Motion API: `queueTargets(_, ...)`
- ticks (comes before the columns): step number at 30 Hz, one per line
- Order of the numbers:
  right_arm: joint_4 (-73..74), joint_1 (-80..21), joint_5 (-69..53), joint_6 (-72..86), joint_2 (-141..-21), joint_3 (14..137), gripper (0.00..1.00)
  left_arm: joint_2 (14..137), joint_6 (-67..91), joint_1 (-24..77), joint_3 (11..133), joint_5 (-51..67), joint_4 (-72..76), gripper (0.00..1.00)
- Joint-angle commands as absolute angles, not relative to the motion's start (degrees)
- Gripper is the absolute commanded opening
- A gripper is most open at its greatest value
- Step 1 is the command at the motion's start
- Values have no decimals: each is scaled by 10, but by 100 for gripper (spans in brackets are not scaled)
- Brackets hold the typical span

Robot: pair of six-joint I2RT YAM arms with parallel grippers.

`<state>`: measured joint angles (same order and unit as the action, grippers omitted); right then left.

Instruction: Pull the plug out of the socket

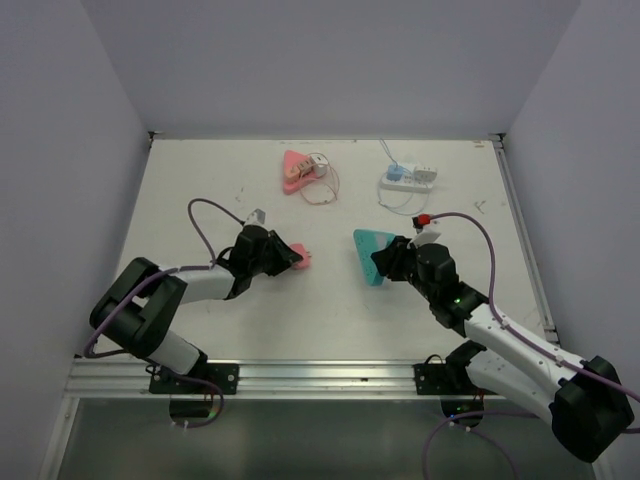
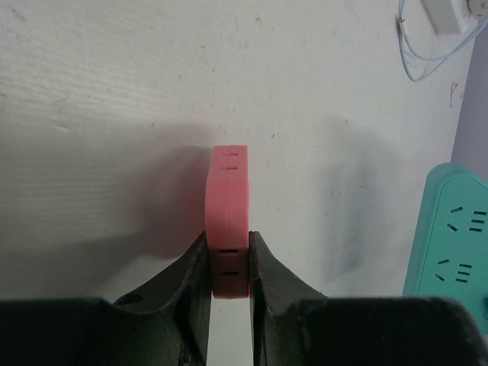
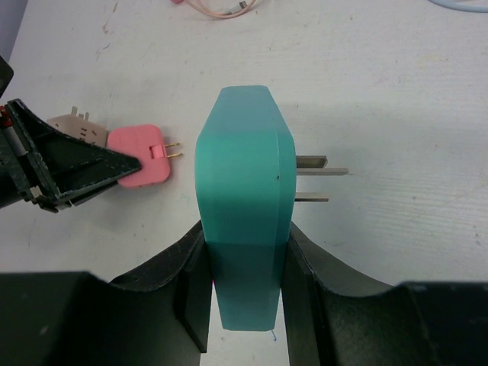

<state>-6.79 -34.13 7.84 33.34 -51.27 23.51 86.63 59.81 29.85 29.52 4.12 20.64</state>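
My left gripper (image 1: 285, 257) is shut on a small pink plug (image 1: 300, 261), gripping its flat sides (image 2: 229, 198) just above the table. Its two brass pins (image 3: 172, 149) point toward the teal socket block and are bare. My right gripper (image 1: 392, 258) is shut on the teal socket block (image 1: 370, 256), held on edge in the right wrist view (image 3: 244, 191), with three metal prongs sticking out of its right side. The block's slotted face shows in the left wrist view (image 2: 450, 240). Plug and block are apart, with a gap of bare table between them.
At the back stand another pink socket block (image 1: 297, 171) with a white plug and pinkish cable, and a white power strip (image 1: 408, 179) with a blue-white cable. A small red piece (image 1: 423, 220) is fixed to my right arm. White walls enclose the table.
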Motion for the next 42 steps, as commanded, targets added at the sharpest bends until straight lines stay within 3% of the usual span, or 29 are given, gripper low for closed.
queueTargets(1, -88, -344, 67, 323, -509, 258, 0, 896, 566, 281, 319, 60, 245, 5)
queueTargets(10, -91, -344, 69, 323, -523, 258, 0, 866, 565, 274, 304, 35, 197, 39)
queueTargets(17, -84, -343, 78, 320, -530, 265, 0, 801, 548, 274, 304, 19, 153, 75)
queueTargets(22, -16, -339, 171, 330, -523, 281, 0, 738, 533, 274, 322, 28, 103, 96)
queueTargets(30, 105, -295, 325, 343, -549, 344, 0, 664, 428, 273, 430, 32, -66, 100)
queueTargets(42, -37, -74, 155, 352, -587, 321, 0, 608, 288, 188, 515, 33, -180, 100)
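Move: The left hand holds the pink plug low over the table, the plug's middle roughly 2 cm ahead, 1 cm right and 1 cm below. The beige plug lies some 11 cm to the left and 2 cm ahead, the teal socket about 18 cm to the right, level with it and 9 cm higher. From the right hand, which holds that socket, the pink plug is about 19 cm left, 3 cm ahead and 10 cm down; the white power strip is 26 cm ahead, 9 cm right and 12 cm down. Easing forward about a centimetre and a touch down, the left hand opens its fingers wide and lets go of the pink plug on the table, then rises some 16 cm, finally drifting left away from the plug. The right hand waits, then sweeps right about 16 cm and a little forward, turning some 35 degrees clockwise and keeping its grip on the teal socket. ##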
